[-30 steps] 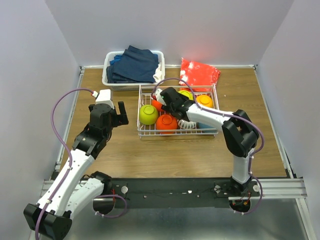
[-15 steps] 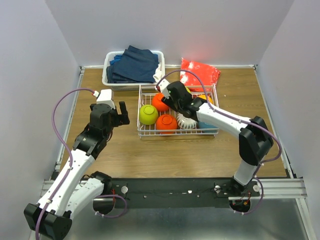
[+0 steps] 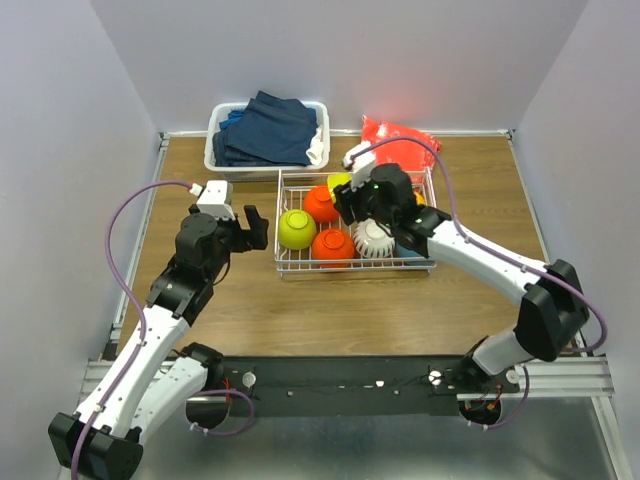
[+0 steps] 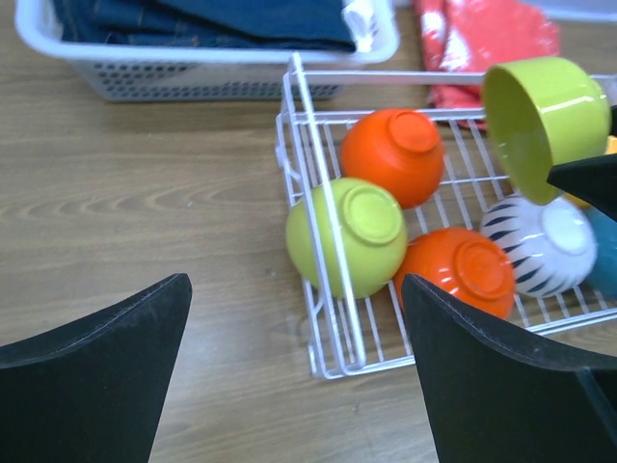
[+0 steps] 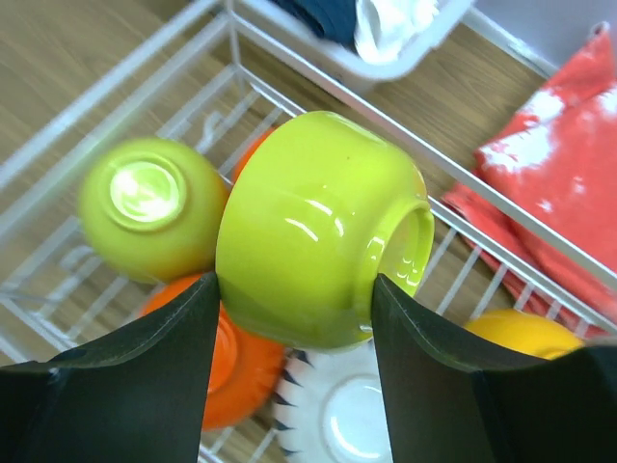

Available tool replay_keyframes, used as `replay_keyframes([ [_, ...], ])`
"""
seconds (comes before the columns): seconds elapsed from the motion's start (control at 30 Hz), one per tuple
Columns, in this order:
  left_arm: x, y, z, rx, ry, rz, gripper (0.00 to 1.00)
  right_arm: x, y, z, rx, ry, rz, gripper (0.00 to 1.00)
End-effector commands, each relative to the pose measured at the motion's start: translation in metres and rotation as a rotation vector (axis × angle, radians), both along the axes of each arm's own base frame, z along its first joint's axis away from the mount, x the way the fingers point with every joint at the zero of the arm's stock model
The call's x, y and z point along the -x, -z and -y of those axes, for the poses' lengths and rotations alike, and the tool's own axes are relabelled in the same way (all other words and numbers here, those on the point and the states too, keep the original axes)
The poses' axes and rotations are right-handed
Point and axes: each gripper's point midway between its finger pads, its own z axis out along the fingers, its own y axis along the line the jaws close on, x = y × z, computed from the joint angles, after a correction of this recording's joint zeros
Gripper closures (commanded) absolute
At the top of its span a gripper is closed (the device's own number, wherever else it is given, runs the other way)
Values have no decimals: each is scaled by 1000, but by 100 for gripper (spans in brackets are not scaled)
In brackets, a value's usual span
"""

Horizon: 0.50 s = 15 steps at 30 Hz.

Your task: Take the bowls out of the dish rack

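Note:
The dish rack (image 3: 428, 265) is a white wire basket in the middle of the table. My right gripper (image 5: 294, 285) is shut on a lime green bowl (image 5: 318, 227), held tilted above the rack's back part (image 3: 340, 182). Below it in the rack lie another lime green bowl (image 3: 297, 229), two red-orange bowls (image 3: 320, 203) (image 3: 333, 245), a white dark-striped bowl (image 3: 372, 238), a teal bowl (image 4: 603, 265) and a yellow-orange bowl (image 5: 521, 333). My left gripper (image 3: 250, 228) hangs open just left of the rack, with nothing between its fingers (image 4: 106, 367).
A white plastic tub (image 3: 213, 150) of dark blue clothes stands behind the rack's left end. A red cloth (image 3: 400, 145) lies behind its right end. Grey walls close in the table on three sides.
My right gripper has risen over the rack with the lime green bowl in it, and its elbow has swung out to the right. My left gripper has edged closer to the rack.

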Motion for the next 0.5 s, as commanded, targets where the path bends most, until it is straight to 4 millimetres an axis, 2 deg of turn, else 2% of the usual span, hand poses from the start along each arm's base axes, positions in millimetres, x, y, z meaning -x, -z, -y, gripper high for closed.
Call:
replay_keyframes([
  [0.0, 0, -33, 23, 103, 116, 149, 1, 17, -68, -17, -411, -120, 12, 59],
  [0.03, -1, -42, 25, 119, 121, 184, 1, 24, -77, -24, -454, -181, 18, 59],
  [0.2, 2, -55, 53, 201, 263, 227, 1, 48, -97, -31, -581, -292, -8, 59],
  [0.33, -6, -60, 75, 259, 349, 236, 1, 67, -113, -32, -669, -375, -11, 59],
  [0.47, -13, -59, 88, 327, 387, 236, 1, 80, -124, -27, -744, -415, -19, 59],
])
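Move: The held green bowl, pinched in the right hand, has its middle about 5 cm ahead and 2 cm left of that hand point. It is being taken towards the open left gripper, roughly 20 cm to its left, 8 cm back and 3 cm higher; from the left hand, the bowl is some 12 cm ahead and 18 cm right, 2 cm lower. In the rack, the front green bowl is about 6 cm ahead, 7 cm right and 16 cm below the left hand. The green bowl, still pinched in the right fingers, is carried up about 8 cm and back some 5 cm, drifting a little left towards the left gripper, while the right hand rolls some 30 degrees, its left side rising, and swings counter-clockwise. The left hand, fingers kept wide open, comes right and up to meet it, turning clockwise and tipping up slightly, with no touch yet. ##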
